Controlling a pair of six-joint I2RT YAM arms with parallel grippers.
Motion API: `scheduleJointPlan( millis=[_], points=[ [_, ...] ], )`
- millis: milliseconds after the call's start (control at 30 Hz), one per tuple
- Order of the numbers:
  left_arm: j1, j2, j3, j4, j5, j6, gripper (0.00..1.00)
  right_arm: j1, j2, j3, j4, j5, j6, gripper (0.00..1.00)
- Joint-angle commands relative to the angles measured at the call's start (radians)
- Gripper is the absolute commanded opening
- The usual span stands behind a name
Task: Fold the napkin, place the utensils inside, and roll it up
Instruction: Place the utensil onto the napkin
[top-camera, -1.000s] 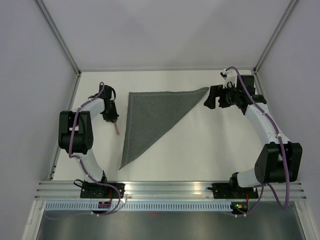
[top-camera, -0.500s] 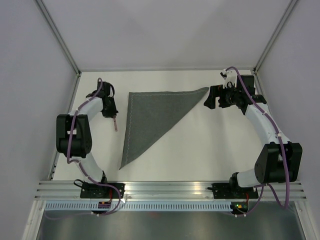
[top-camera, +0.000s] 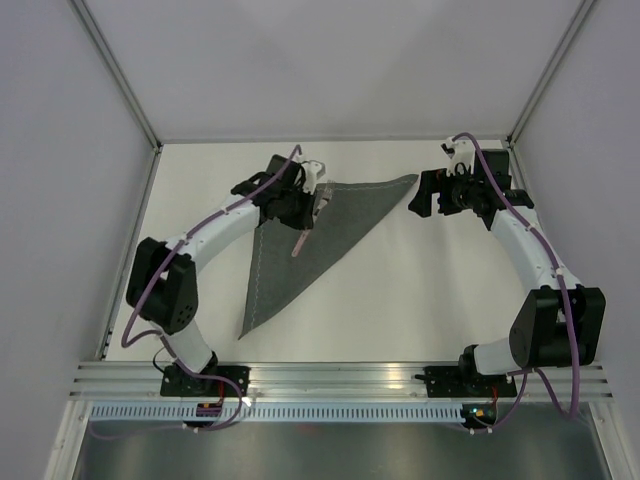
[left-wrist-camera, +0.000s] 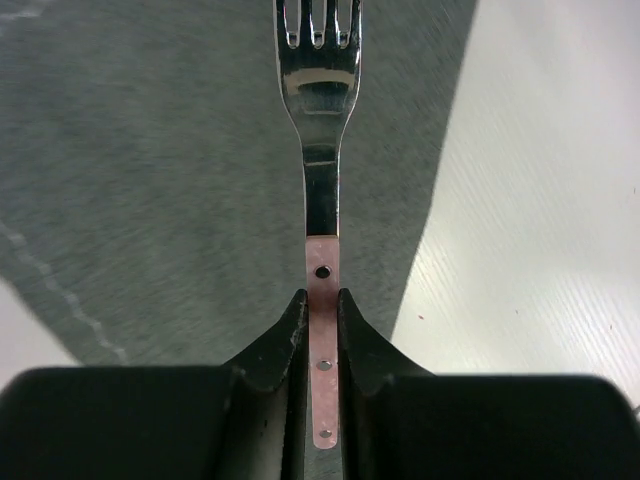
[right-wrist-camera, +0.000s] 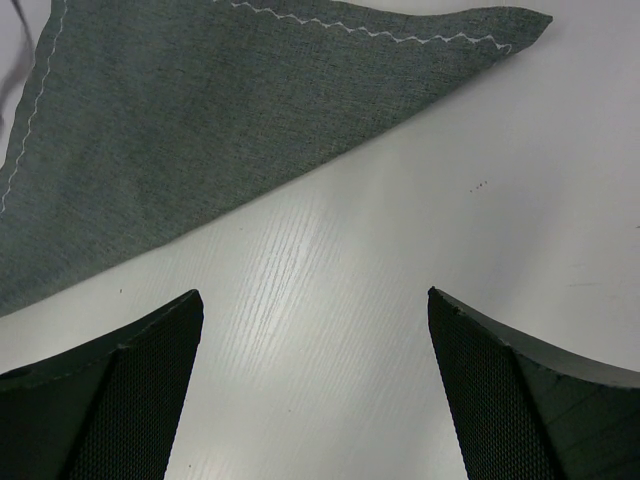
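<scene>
The napkin lies folded into a dark grey triangle with a light stitched hem, its tip pointing right. My left gripper hangs over its upper left part, shut on the pink handle of a fork. In the left wrist view the handle sits clamped between the fingers of the left gripper, and the steel tines of the fork reach out over the napkin. My right gripper stands open just right of the napkin's tip, nothing in the right gripper. The napkin lies beyond it.
The white table is bounded by grey walls on the left, back and right. An aluminium rail with both arm bases runs along the near edge.
My left arm has swung from the table left of the napkin to above the napkin, carrying the fork with it. The right arm has not moved.
</scene>
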Motion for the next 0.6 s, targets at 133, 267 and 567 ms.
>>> scheduleJointPlan(
  millis=[133, 267, 567],
  points=[
    [-0.127, 0.125, 0.012, 0.011, 0.019, 0.135, 0.02, -0.003, -0.028, 0.001, 0.035, 0.026, 0.006, 0.98],
    [-0.176, 0.191, 0.033, 0.022, -0.026, 0.183, 0.02, -0.003, -0.024, 0.001, 0.035, 0.029, 0.003, 0.98],
    [-0.206, 0.308, 0.087, 0.022, -0.036, 0.186, 0.02, -0.003, -0.024, 0.000, 0.035, 0.037, -0.003, 0.98]
  ],
)
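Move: The left hand already grips the fork by its handle; the napkin spot it heads for, midway along the diagonal fold edge, lies about 5 cm back, 6 cm right and 13 cm below. The napkin's far-right corner is roughly 17 cm ahead and 30 cm right, its far-left corner 14 cm ahead and 12 cm left. From the idle right hand, that spot lies some 26 cm left, 8 cm back and 17 cm below. Keeping the fork pinched, the left hand sinks about 11 cm, rightward and back, towards the napkin's fold edge. ##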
